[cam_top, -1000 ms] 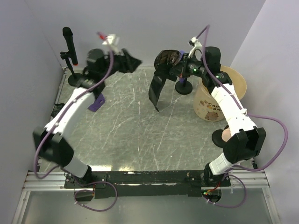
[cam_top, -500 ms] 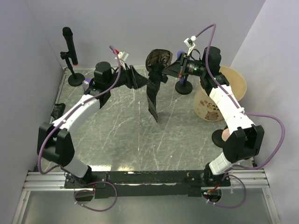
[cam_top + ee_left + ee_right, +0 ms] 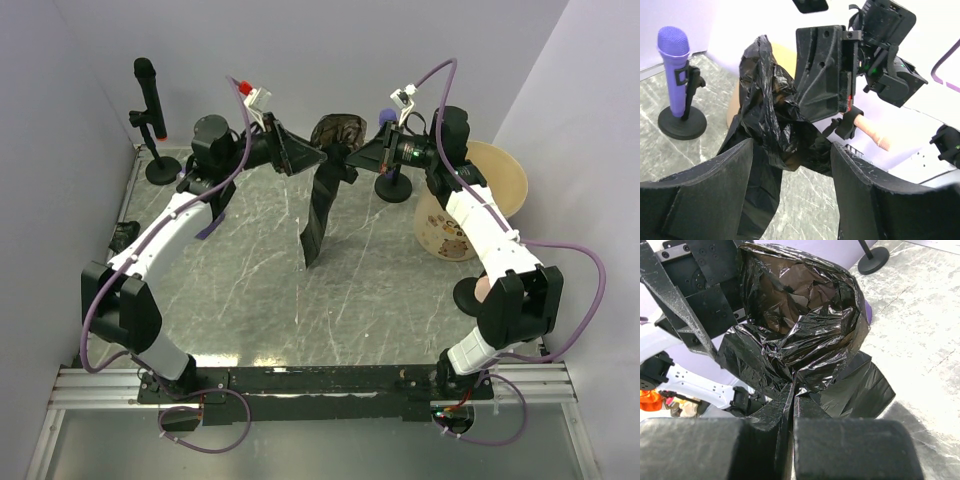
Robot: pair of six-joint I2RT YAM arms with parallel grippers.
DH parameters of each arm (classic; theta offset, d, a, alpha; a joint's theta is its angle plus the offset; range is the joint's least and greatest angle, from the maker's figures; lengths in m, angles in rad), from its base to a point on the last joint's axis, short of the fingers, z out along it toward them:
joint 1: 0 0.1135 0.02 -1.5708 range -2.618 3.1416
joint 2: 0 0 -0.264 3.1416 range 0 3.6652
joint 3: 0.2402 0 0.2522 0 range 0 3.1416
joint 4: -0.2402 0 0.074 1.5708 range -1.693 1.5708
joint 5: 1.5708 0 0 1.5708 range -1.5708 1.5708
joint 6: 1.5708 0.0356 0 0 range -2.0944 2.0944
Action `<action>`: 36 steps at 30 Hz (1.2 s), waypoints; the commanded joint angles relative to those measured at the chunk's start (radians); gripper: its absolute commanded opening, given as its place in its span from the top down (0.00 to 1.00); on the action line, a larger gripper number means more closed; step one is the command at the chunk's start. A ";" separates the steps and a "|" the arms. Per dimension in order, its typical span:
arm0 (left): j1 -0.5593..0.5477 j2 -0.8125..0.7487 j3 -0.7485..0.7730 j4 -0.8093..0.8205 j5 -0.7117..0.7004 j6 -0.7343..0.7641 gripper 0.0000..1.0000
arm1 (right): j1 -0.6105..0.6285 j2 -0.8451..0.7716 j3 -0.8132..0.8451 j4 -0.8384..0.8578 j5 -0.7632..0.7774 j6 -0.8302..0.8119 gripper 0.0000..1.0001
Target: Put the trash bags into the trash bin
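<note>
A black trash bag (image 3: 318, 205) hangs above the table at the back, its bunched top (image 3: 338, 130) held up and its tail dangling. My right gripper (image 3: 353, 157) is shut on the bag's film (image 3: 800, 325), with the fingers (image 3: 815, 415) pinched together. My left gripper (image 3: 316, 158) faces it from the left, open, its fingertips almost at the bag. In the left wrist view the bag (image 3: 771, 125) hangs just beyond my spread fingers (image 3: 710, 185), ungripped. The tan trash bin (image 3: 468, 212) stands at the right, behind my right arm.
A black microphone on a stand (image 3: 150, 100) is at the back left. A purple microphone (image 3: 674, 65) stands on a round base (image 3: 394, 188) beside the bin. Another round black base (image 3: 470, 294) lies near my right arm. A dark crumpled thing (image 3: 124, 236) sits at the left edge.
My left arm has swung right, bringing its open gripper up to the bag. The right gripper has carried the bag a little left, and its tail now hangs further left.
</note>
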 commanded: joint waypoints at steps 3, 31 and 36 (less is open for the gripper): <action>-0.008 0.011 0.078 -0.055 -0.105 0.056 0.35 | -0.005 -0.003 0.028 0.055 -0.029 -0.013 1.00; 0.153 0.138 0.283 -0.182 0.173 0.036 0.99 | -0.120 -0.069 0.047 -0.167 0.138 -0.210 0.97; 0.187 0.277 0.531 -0.312 0.337 0.050 0.99 | -0.120 -0.120 0.022 -0.245 0.232 -0.312 1.00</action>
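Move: Just beyond the left fingertips, the bunched top of the trash bag is about 3 cm ahead, 4 cm to the right and at the same height. From the right hand, already pinching it, that bunched top lies roughly 3 cm ahead and 3 cm left. The bin is some 29 cm right of the right hand, 4 cm ahead and 24 cm lower; the purple microphone is 12 cm right, 17 cm ahead and 22 cm lower. Reaching about 3 cm forward, the left hand shuts its open fingers on the bag's bunched top, then draws it left and farther forward, dipping a little before rising at the end. The right hand keeps its pinch and then pulls the other way, about 5 cm right towards the bin and a little forward, turning slightly clockwise. ##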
